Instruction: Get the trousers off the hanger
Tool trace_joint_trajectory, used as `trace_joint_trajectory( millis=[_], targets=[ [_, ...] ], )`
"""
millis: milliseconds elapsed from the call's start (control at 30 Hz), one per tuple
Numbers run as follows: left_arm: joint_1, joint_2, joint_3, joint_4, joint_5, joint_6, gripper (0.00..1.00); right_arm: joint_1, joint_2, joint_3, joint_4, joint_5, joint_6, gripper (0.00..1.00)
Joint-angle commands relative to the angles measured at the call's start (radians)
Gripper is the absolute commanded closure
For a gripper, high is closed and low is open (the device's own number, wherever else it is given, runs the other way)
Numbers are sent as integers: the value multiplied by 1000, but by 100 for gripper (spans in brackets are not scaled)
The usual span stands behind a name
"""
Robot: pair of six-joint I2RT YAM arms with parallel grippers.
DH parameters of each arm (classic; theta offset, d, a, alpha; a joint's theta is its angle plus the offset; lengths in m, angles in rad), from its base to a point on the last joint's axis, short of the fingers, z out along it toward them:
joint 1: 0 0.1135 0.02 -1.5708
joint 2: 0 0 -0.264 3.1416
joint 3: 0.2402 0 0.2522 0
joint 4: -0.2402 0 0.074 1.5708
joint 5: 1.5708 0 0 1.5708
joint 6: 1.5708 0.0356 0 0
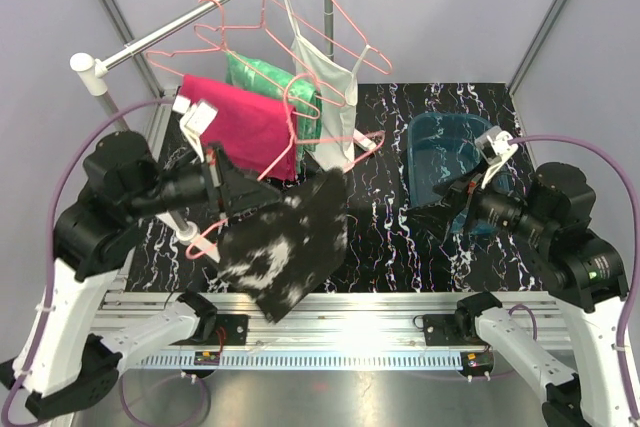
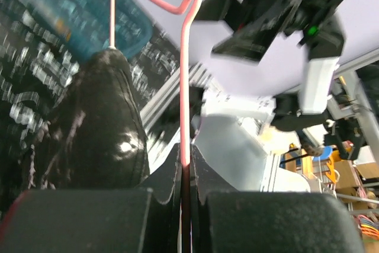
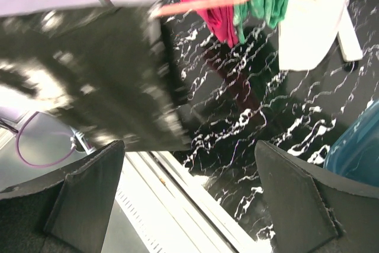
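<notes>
My left gripper [image 1: 230, 192] is shut on the wire of a pink hanger [image 2: 185, 87]. It holds the hanger off the rail, above the front of the table. The black white-speckled trousers [image 1: 288, 242] are draped over that hanger; they show in the left wrist view [image 2: 100, 128] and, blurred, in the right wrist view [image 3: 89, 75]. The magenta trousers [image 1: 245, 127] and green-white trousers [image 1: 272, 79] hang on pink hangers on the rail. My right gripper [image 1: 428, 215] is open and empty, to the right of the black trousers, its jaws wide apart [image 3: 189, 146].
A white tank top [image 1: 332, 97] hangs on the metal rail [image 1: 210, 5] beside the green-white trousers. A blue basket [image 1: 450, 162] sits on the black marbled table [image 1: 385, 237] by the right gripper. The rack's white post [image 1: 185, 232] stands near the left gripper.
</notes>
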Motion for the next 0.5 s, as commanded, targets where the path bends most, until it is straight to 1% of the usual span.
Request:
trace_joint_trajectory(
  millis=[0,33,67,100,167,200,233,267,300,333,400,433,467],
  targets=[
    [-20,50,74,366,46,-55,100,13,12,78,-10,10,-21,1],
    [-32,60,64,445,23,-77,100,15,11,85,-11,5,-19,1],
    [-64,67,48,481,-47,-86,100,22,14,104,-16,-4,-19,1],
    [-85,89,39,519,-79,-95,100,28,15,111,-22,-4,-24,1],
    [-174,139,41,636,-204,-85,100,60,25,124,-47,17,-40,1],
    [-216,162,50,636,-256,-85,100,74,26,124,-54,35,-47,1],
    [-259,187,64,651,-315,-42,100,90,29,124,-73,58,-56,1],
    [-352,219,89,653,-447,-16,100,106,37,125,-83,106,-67,2],
    [-395,277,129,661,-503,13,100,148,37,124,-88,140,-80,2],
    [-467,311,155,673,-621,64,100,160,37,121,-90,211,-87,3],
    [-500,360,194,699,-727,75,100,192,34,108,-85,276,-106,3],
    [-512,411,206,713,-816,49,100,221,31,107,-82,307,-114,3],
    [-512,435,222,714,-853,37,100,229,25,101,-80,310,-119,2]
  ],
)
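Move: The left hand holds the hanger's wire; the open right gripper, where the trousers are being taken, lies some 20 cm to its right, about 3 cm back and 7 cm lower. The pink cloth hangs about 12 cm ahead of the left hand, 3 cm left and 8 cm lower. From the right hand, the trousers' middle is about 17 cm left, level fore and aft and 3 cm lower; the blue bin is roughly 17 cm ahead, 13 cm right and 28 cm below. Still pinching the pink hanger's wire between its shut fingers, the left hand sweeps the hanger and trousers about 15 cm to the right and some 6 cm forward, towards the right gripper and the bin, rising nearly 4 cm before sinking slightly at the end. The wrist tilts only about 10 degrees. The right hand stays wide open, lifting a couple of centimetres, drawing back slightly and then easing down again. ##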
